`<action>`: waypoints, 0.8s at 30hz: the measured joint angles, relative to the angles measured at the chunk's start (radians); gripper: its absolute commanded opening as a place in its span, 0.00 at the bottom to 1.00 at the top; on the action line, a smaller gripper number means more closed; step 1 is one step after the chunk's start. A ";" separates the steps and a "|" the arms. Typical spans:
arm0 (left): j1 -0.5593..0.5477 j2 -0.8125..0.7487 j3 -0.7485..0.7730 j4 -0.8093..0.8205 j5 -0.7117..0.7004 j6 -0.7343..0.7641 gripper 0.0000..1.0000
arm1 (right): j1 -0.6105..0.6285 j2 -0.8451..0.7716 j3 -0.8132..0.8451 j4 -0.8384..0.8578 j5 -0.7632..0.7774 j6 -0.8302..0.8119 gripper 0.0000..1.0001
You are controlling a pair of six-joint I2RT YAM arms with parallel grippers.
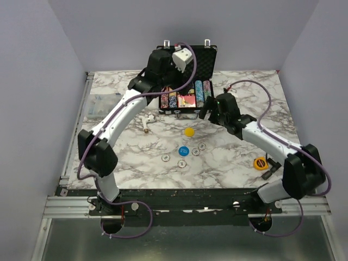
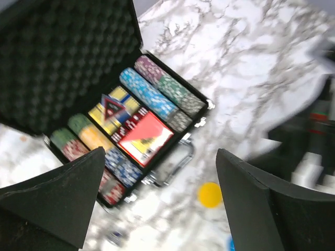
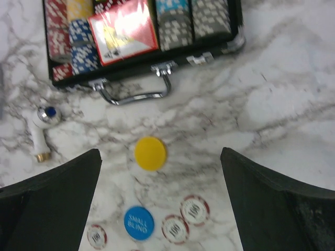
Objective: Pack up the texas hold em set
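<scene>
The black briefcase of the texas hold em set lies open at the back of the table, foam lid up. Inside are multicoloured chip rows and a red card box. In front of it lie a yellow disc, a blue disc and whitish chips. My left gripper hovers open over the case's left part, holding nothing. My right gripper is open and empty above the table just in front of the case, with the yellow disc below its fingers.
A small white plastic object lies left of the case. A yellow-and-black tape measure sits near the right arm. A clear plastic box stands at the table's left edge. Grey walls close in the back and sides.
</scene>
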 measured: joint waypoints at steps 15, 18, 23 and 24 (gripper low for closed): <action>0.000 -0.644 -0.714 0.055 -0.095 -0.518 0.85 | -0.010 0.666 0.535 0.311 -0.056 -0.077 0.38; 0.000 -0.668 -0.742 0.055 -0.095 -0.487 0.85 | -0.010 0.754 0.626 0.321 -0.063 -0.103 0.38; 0.000 -0.686 -0.780 0.068 -0.106 -0.426 0.85 | -0.010 0.877 0.789 0.317 -0.062 -0.147 0.38; 0.000 -0.692 -0.792 0.071 -0.106 -0.420 0.85 | -0.010 0.901 0.829 0.311 -0.061 -0.154 0.38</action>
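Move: Out in the open case, the all-in triangle is about 26 cm ahead of the right hand, 9 cm to its left and 8 cm lower. The card box lies in the case about 8 cm nearer than the triangle, and the blue chip row some 7 cm to the right of it and 4 cm nearer. The yellow disc is 6 cm left of this hand, 2 cm ahead and 12 cm below. From the left hand, the triangle is roughly 15 cm ahead, 1 cm right and 22 cm below. Reaching forward about 22 cm and some 12 cm left, the right hand crosses the case front and passes over the card box towards the all-in triangle, sinking slightly, its fingers narrowing from wide open and tilting up a little. The left hand clears the way, drawing back 15 cm and left from above the case, fingers open and tipping more downward. ##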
